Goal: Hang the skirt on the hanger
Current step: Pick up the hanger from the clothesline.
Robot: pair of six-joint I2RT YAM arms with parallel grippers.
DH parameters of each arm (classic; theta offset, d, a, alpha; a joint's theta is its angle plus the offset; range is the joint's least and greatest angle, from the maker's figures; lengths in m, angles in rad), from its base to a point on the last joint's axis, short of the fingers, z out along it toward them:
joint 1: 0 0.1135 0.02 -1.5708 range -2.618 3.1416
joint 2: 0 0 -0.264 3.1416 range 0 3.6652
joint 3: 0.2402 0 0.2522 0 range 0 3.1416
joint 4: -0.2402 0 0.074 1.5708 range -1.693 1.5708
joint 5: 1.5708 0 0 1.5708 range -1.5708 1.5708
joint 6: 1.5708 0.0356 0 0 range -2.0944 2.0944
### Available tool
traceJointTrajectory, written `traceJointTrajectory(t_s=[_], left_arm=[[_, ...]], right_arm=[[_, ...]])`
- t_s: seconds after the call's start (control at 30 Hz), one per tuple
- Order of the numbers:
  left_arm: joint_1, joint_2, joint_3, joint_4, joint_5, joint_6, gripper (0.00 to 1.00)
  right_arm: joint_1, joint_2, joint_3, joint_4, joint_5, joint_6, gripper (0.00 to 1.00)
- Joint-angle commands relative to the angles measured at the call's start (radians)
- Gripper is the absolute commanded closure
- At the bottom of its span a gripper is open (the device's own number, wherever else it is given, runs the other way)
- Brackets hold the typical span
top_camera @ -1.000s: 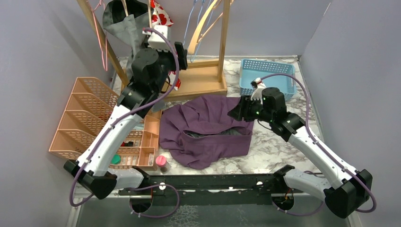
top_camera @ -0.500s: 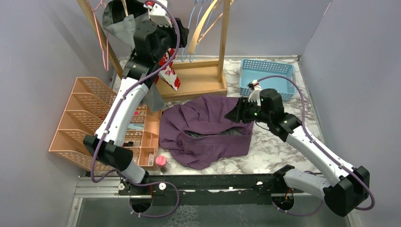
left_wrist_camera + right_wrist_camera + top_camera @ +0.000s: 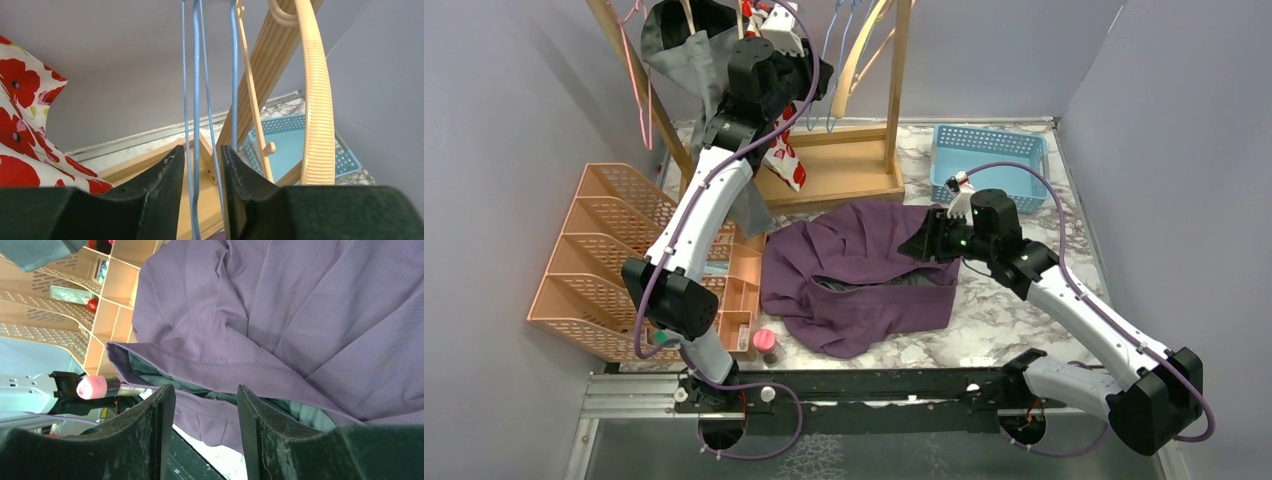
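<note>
The purple skirt (image 3: 859,275) lies crumpled on the marble table, its grey lining showing at the open waist (image 3: 280,305). Thin blue wire hangers (image 3: 196,100) hang from the wooden rack at the back (image 3: 835,25). My left gripper (image 3: 819,75) is raised to them. In the left wrist view its jaws (image 3: 202,150) stand a narrow gap apart with the blue wires running between them, not visibly pinched. My right gripper (image 3: 916,243) hovers over the skirt's right edge, open (image 3: 206,389), with nothing between its fingers.
A ribbed beige hanger (image 3: 315,100) hangs right of the blue ones. The rack's wooden base (image 3: 849,170) sits behind the skirt. A poppy-print cloth (image 3: 779,150) and a grey garment (image 3: 679,45) hang at left. A blue basket (image 3: 989,160) stands back right, an orange organiser (image 3: 614,250) at left.
My left arm has moved across to the blue hangers, and its jaws have narrowed around the wires. The right arm has barely shifted.
</note>
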Motion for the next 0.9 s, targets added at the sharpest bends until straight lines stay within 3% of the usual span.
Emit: traceJointTrajectory(t_s=[0.0,0.33,0.57,0.87], left_arm=[[0.007,-0.005,0.026,0.045,0.013,0.032,0.68],[0.009,0.032,0.011,0.108,0.074,0.124,0.76],[0.009,0.05,0.043,0.108,0.055,0.166,1.0],[0.008,0.007,0.054,0.184,-0.046,0.212,1.0]], right_arm=[[-0.002,0.006,-0.007,0.022,-0.021,0.002,0.48],[-0.002,0.001,0.003,0.01,-0.008,0.0,0.48],[-0.002,-0.006,0.007,0.0,-0.001,0.001,0.48],[-0.002,-0.007,0.021,-0.013,0.006,0.001,0.48]])
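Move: The near strand of the blue hanger runs upright between the left hand's open fingers, about 1 cm ahead and level with them. The second blue hanger's strand hangs some 3 cm farther out and 4 cm right of the hand, and the wooden hanger about 7 cm right, level fore and aft. The floral skirt hangs some 10 cm left and 2 cm ahead. From the right hand, the near blue strand is roughly 25 cm ahead, 17 cm left and 24 cm up. Easing about 2 cm forward with a slight roll and upward tilt, the left hand pinches the near blue strand. ##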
